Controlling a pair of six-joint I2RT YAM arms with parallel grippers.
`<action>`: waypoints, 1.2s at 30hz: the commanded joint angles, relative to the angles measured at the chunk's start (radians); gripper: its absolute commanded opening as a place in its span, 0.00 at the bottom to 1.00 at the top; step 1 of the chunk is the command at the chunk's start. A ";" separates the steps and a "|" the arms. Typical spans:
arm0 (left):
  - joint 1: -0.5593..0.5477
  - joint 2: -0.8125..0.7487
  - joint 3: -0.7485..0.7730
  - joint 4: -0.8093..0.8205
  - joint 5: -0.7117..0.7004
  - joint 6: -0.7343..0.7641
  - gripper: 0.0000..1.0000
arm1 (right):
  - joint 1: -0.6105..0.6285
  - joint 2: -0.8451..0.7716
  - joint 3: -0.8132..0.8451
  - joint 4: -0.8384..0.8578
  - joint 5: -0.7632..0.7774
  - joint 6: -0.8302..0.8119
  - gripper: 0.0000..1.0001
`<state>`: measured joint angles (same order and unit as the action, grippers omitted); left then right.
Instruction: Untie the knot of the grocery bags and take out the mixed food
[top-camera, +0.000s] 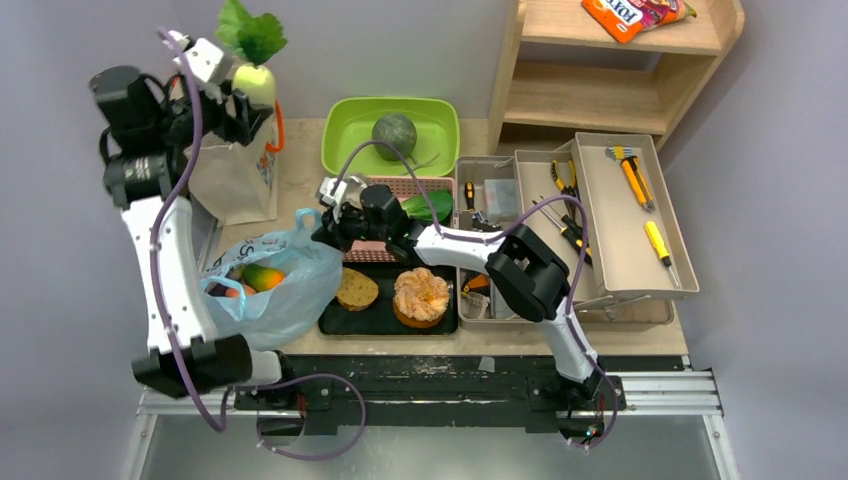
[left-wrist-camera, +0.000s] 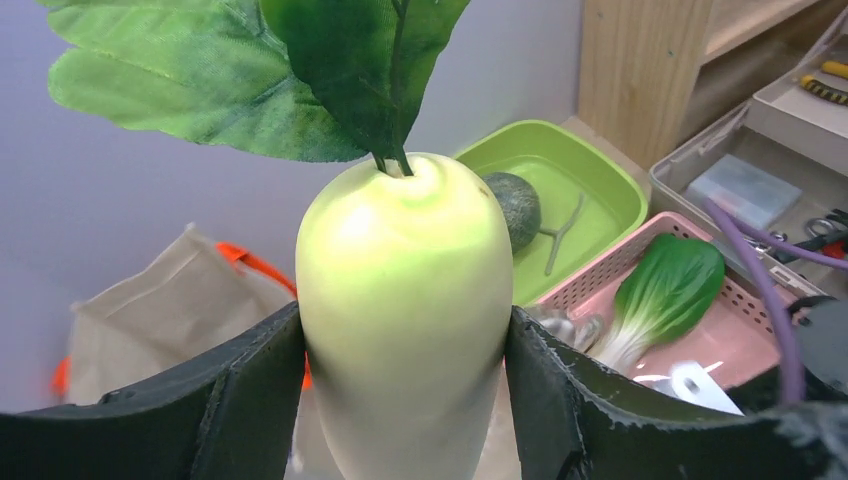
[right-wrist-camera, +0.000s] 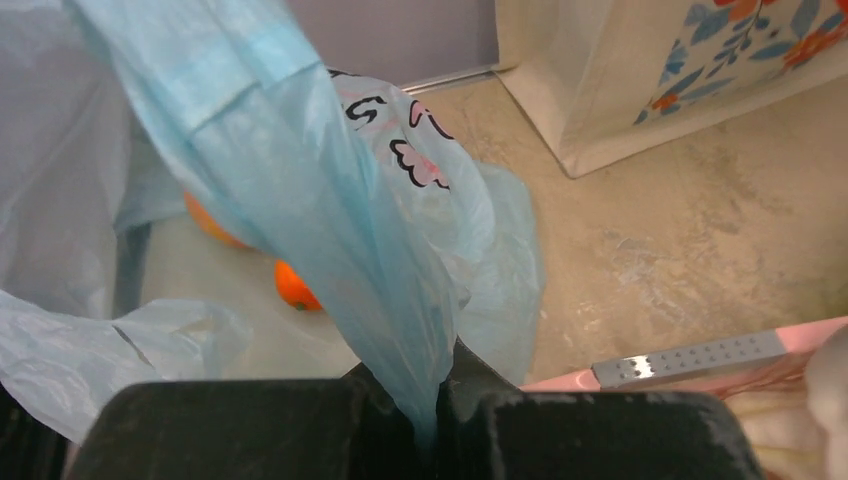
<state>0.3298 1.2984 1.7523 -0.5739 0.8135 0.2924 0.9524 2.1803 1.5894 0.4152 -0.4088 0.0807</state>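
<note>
My left gripper is shut on the white radish, its pads pressing both sides. It holds the radish upright, leaves up, over the beige canvas tote at the back left. My right gripper is shut on a handle strip of the light-blue plastic bag, pulling it up and to the right. The bag gapes open at the front left, with a mango and an orange inside. The knot is not in view.
A green tray holds the melon. Leafy greens lie in a pink basket. A black tray carries the pastry and a bread slice. Grey tool boxes and a wooden shelf fill the right.
</note>
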 joint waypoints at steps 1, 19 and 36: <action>-0.103 0.167 0.091 0.055 0.023 0.059 0.02 | 0.029 -0.093 -0.049 0.078 0.019 -0.288 0.00; -0.500 0.595 0.305 -0.688 0.059 0.706 0.07 | 0.123 -0.133 -0.158 0.116 0.086 -0.667 0.00; -0.472 0.480 0.409 -0.590 -0.058 0.444 1.00 | 0.123 -0.112 -0.122 0.095 0.090 -0.626 0.00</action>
<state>-0.2043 1.8893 2.0830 -1.1816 0.7425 0.8009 1.0744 2.1025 1.4349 0.4854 -0.3309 -0.5602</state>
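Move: The left hand holds the white radish; the pink basket lies about 25 cm to its right, 5 ahead and 38 below. Green tray: 24 ahead, 25 right. Black tray: 14 back, 25 right. Blue bag: 13 back, 3 left, both trays and bag nearly 40 below. The right hand pinches the bag's rim; the bag's middle is 8 cm back, 11 left, 9 below. Left hand arcs the radish some 20 cm right and down over the basket, opens; right hand draws bag back. ##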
